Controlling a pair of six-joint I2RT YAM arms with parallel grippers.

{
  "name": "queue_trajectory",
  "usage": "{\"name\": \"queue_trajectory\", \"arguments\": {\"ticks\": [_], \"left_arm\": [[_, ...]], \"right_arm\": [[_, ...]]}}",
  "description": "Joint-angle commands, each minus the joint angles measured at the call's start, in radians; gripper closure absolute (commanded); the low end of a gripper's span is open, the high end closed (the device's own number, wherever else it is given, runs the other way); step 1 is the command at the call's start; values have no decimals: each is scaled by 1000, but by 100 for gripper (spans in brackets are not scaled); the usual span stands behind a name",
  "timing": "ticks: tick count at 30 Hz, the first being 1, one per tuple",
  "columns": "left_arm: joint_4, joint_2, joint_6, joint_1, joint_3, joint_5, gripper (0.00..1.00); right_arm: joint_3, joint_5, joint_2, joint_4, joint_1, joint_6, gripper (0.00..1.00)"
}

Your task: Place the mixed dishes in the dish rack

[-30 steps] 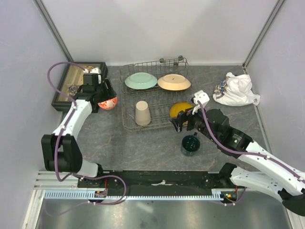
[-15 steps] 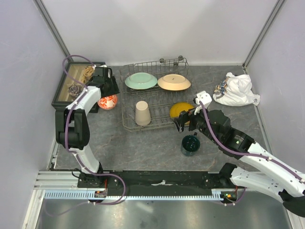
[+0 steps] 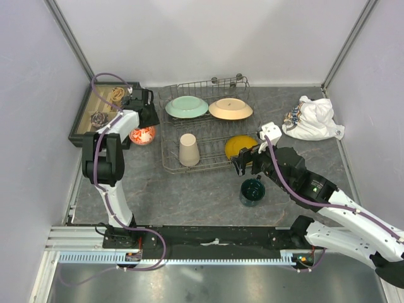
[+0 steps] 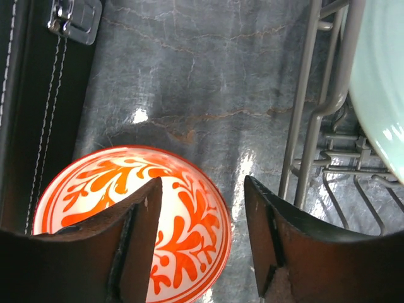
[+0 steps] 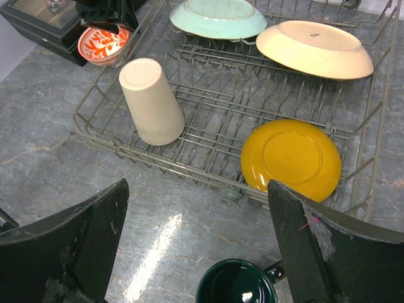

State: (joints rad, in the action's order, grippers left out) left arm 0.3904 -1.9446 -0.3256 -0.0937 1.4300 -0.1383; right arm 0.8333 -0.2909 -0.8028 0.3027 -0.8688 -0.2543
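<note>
The small red-orange bowl (image 4: pixel 132 221) stands on the table left of the dish rack (image 3: pixel 189 168). My left gripper (image 4: pixel 202 186) is open and straddles the bowl's right rim, one finger over its inside and the other over the table; nothing is gripped. In the rack lie the pale green plate (image 3: pixel 187 106), the tan plate (image 3: pixel 230 109), the yellow plate (image 3: pixel 240 146) and the upturned beige cup (image 3: pixel 189 149). The dark green mug (image 5: pixel 237 285) stands upright on the table in front of the rack. My right gripper (image 5: pixel 197 189) hovers wide open above and just behind it.
A dark glass-topped display box (image 3: pixel 101 113) stands right beside the bowl on its left. A white cloth bundle (image 3: pixel 314 118) lies at the back right. The rack's wire wall (image 4: pixel 303 158) runs close to my left gripper's right finger.
The left arm has reached down and swung its gripper over the bowl's rack-side rim, and its jaws have narrowed a little. The right arm has barely moved.
</note>
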Motion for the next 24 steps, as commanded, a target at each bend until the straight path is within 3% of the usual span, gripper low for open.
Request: {"name": "queue_trajectory", "arguments": {"ticks": [1,10,24], "left_arm": [[-18,-30,-7,-15,56,-41,41],[-5,-62,-4,-46,55,-78,51],[-2,-10,5,-49,-3,-81,82]], "right_arm": [[-16,-28,20,-10,-4,9,2],[-14,-27,25,-10,-4,9,2],[-25,-24,50,-4,-4,-3,2]]}}
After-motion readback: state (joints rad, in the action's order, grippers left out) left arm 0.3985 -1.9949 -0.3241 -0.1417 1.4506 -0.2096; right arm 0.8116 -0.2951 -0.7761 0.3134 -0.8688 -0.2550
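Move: The red-patterned bowl's middle lies about 5 cm left of the left hand, 3 cm back and 4 cm below; its right rim is already under the open fingers. The glass-topped box stands 20 cm left and 4 cm ahead; the mint plate is 14 cm right and 7 cm ahead; the beige cup is 15 cm right and 12 cm back. From the right hand the bowl lies some 38 cm left, 19 cm ahead, 23 cm below. The left hand sinks about 1.5 cm, easing 1 cm right, its fingers closing across the bowl's right rim. ##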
